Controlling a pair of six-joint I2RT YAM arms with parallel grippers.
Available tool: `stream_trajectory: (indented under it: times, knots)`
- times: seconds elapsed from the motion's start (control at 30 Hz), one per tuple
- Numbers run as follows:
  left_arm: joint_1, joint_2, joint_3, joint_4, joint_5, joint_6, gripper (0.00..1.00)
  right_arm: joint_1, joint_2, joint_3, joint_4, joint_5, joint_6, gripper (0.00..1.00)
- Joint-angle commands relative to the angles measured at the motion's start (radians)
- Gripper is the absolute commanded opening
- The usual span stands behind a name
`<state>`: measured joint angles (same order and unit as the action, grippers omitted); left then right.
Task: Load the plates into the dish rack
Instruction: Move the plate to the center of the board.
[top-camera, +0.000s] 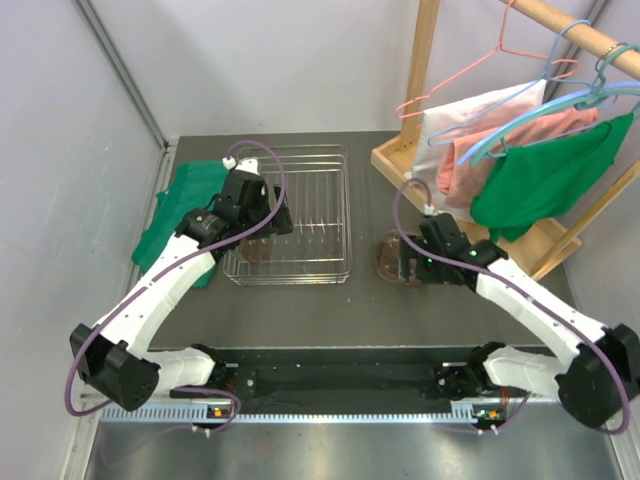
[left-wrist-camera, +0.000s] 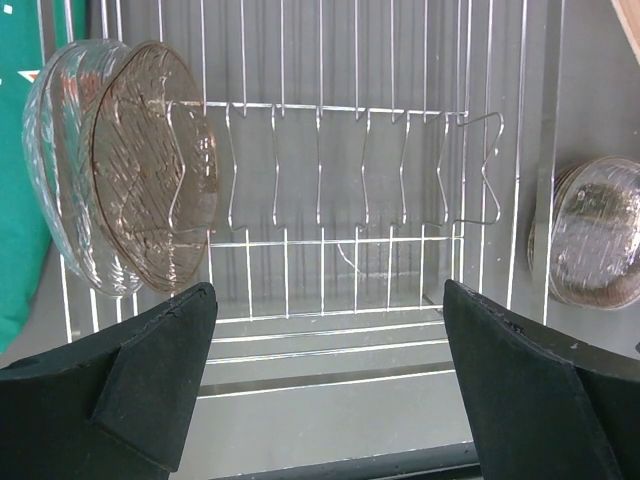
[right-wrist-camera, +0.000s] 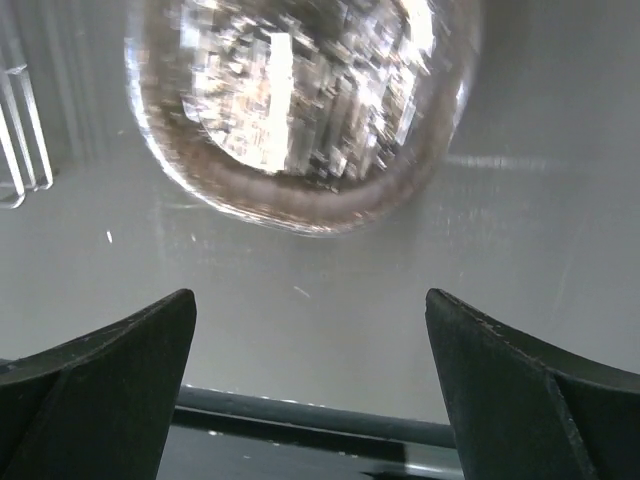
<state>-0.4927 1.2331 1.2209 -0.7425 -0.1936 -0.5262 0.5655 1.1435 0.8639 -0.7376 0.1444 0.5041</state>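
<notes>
The silver wire dish rack (top-camera: 310, 190) sits at the middle left of the table. Two glass plates (left-wrist-camera: 140, 170) stand upright between its tines at the near left end, the front one brown-tinted. My left gripper (left-wrist-camera: 328, 290) hangs open over the rack's near side (left-wrist-camera: 330, 330), with nothing between its fingers. A stack of brownish plates (top-camera: 388, 258) lies on the table to the right of the rack; the left wrist view shows this stack (left-wrist-camera: 600, 235) too. My right gripper (right-wrist-camera: 308, 295) is open just short of that stack (right-wrist-camera: 300, 100), apart from it.
A green cloth (top-camera: 180, 215) lies left of the rack. At the right rear stands a wooden clothes stand (top-camera: 425, 80) with hangers, pink and white garments and a green garment (top-camera: 545, 180), its base close behind my right arm.
</notes>
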Motion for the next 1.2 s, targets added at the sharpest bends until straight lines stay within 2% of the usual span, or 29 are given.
stream_trajectory:
  times: [0.0, 0.07, 0.23, 0.5, 0.63, 0.8, 0.97, 1.17]
  knots:
    - [0.003, -0.024, -0.009, 0.057, 0.022, -0.006, 0.99, -0.128, -0.111, -0.141, 0.131, -0.138, 0.146, 0.98]
    - [0.003, -0.024, -0.011, 0.058, 0.023, -0.006, 0.99, -0.192, -0.146, -0.196, 0.199, -0.214, 0.162, 0.98]
    - [0.003, -0.02, -0.012, 0.065, 0.026, -0.005, 0.99, -0.21, -0.12, -0.238, 0.291, -0.213, 0.175, 0.98]
    - [0.005, -0.024, -0.017, 0.061, 0.025, -0.006, 0.99, -0.23, 0.097, -0.253, 0.509, -0.223, 0.217, 0.98]
    - [0.003, -0.027, -0.023, 0.06, 0.02, -0.006, 0.99, -0.204, 0.189, -0.18, 0.488, -0.172, 0.149, 0.96]
    - [0.003, -0.018, -0.023, 0.065, 0.029, -0.008, 0.99, -0.202, 0.309, -0.126, 0.515, -0.199, 0.067, 0.96]
    - [0.005, -0.02, -0.024, 0.061, 0.023, -0.005, 0.99, -0.162, 0.386, -0.074, 0.523, -0.25, -0.015, 0.96]
    - [0.005, -0.014, -0.023, 0.06, 0.022, -0.005, 0.99, -0.118, 0.432, 0.004, 0.478, -0.235, -0.062, 0.95]
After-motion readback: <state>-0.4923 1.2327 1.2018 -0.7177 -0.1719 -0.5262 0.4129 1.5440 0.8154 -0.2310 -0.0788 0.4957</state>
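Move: The plate to be shifted lies flat some 8 cm ahead of the right hand, about 2 cm to its left and 7 cm below. The dish rack's middle is roughly 10 cm farther out than the plate and 25 cm to the left of it; the wooden stand's base is about 11 cm beyond the plate and 12 cm to the right of it. From the left hand, the plate lies about 27 cm to the right, level fore and aft, some 18 cm lower. The right hand's right finger comes against the plate's right rim and pushes it left towards the dish rack, the left finger reaching over the plate. To get there, the hand first swings a little back and right while sinking, then goes about 9 cm forward and on down, nearly 8 cm in all, and finally sweeps some 4 cm left. The fingers stay wide open; the hand turns about 15 degrees clockwise, then back. ##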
